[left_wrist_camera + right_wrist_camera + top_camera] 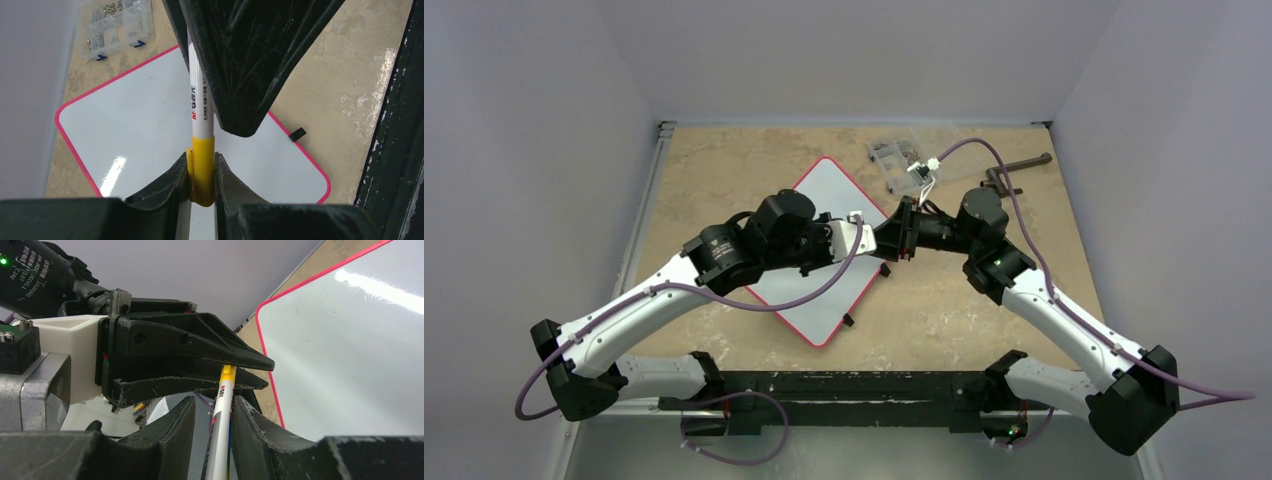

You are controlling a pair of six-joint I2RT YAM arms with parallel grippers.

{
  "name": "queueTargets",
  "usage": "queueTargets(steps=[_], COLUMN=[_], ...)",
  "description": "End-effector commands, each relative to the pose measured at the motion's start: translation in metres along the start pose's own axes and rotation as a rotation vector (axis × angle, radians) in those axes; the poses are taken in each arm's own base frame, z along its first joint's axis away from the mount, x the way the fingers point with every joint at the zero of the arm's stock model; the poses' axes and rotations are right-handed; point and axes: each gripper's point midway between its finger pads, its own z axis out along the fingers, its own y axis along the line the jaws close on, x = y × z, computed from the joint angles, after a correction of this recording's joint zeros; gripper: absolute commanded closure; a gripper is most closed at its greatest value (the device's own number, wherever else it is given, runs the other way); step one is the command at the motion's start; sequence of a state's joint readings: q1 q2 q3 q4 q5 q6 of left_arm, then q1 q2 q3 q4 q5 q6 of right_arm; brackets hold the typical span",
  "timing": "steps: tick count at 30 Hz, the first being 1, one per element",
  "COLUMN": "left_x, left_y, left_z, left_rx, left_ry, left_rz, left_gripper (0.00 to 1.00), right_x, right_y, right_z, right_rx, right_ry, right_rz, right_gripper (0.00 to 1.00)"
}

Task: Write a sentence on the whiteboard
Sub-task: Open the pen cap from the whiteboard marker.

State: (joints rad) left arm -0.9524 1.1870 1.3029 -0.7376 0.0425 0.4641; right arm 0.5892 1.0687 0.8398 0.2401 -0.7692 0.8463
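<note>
The whiteboard (pixel 829 195) lies diagonally on the table, white with a red rim (pixel 140 115) (pixel 350 355). Its visible surface is blank, and the sentence is not in view. Both grippers meet above the board's right corner. My left gripper (pixel 867 238) (pixel 202 162) is shut on the yellow cap (pixel 202 172) of a white marker (pixel 199 105). My right gripper (pixel 894 235) (pixel 214 405) faces it, jaws around the marker's white barrel (pixel 220 425). The barrel rests against one finger, with a gap to the other.
A clear plastic parts box (pixel 904 160) (pixel 117 22) stands behind the board, with a dark tool (pixel 1014 170) at the back right. Small black tabs (pixel 848 320) (pixel 297 134) stick out from the board's near right edge. Grey walls enclose the table.
</note>
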Motion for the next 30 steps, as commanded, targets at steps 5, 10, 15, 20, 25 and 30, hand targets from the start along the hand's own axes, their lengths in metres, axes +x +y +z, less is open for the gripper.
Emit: queueTargets(steps=[5,10,15,20,25,30], left_x=[-0.016,-0.016,-0.017,-0.018,-0.017,-0.012], left_y=[-0.008,-0.009,-0.009,-0.009,-0.009,-0.003], left_z=[-0.002,0.000,0.001,0.001,0.000,-0.001], left_rx=[0.028,0.024,0.018,0.017,0.010,-0.034], left_ry=[-0.070,-0.069,-0.068,-0.072,-0.075,-0.065], left_rz=[0.018,0.025,0.026,0.028,0.028,0.027], left_gripper=[1.00,1.00,1.00,1.00,1.00,1.00], right_x=[-0.022,-0.020,-0.017,-0.015,-0.013,-0.019], right_y=[0.015,0.011,0.009,0.007,0.005,-0.004], right_z=[0.002,0.003,0.005,0.007,0.006,-0.004], right_rx=[-0.005,0.007,0.012,0.014,0.026,0.131], right_ry=[-0.063,-0.057,-0.050,-0.043,-0.047,-0.091], right_rz=[-0.073,-0.069,-0.064,-0.062,-0.060,-0.075], right_gripper=[0.65,0.68,0.73,0.84,1.00,1.00])
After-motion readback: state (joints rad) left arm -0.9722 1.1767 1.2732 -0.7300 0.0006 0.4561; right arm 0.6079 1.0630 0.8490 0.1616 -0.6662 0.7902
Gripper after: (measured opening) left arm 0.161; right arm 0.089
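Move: The marker's white barrel already runs between the right hand's open fingers, about 1 cm ahead of that hand and 1 cm below; from the left hand it lies some 6 cm right, 2 cm ahead and 3 cm up. The yellow cap, pinched by the left fingers, is roughly 6 cm left of the right hand, 1 cm back and 3 cm down. The whiteboard's middle is about 14 cm left of the right hand, level fore and aft, 25 cm below. Easing forward and down about 1 cm each way, with a slight clockwise turn of some 5 degrees, the right hand lines up with the marker and then shuts its fingers, pinching the white barrel just beyond the yellow cap. The left hand keeps its grip on the cap, staying nearly in place and sinking less than 1 cm. ##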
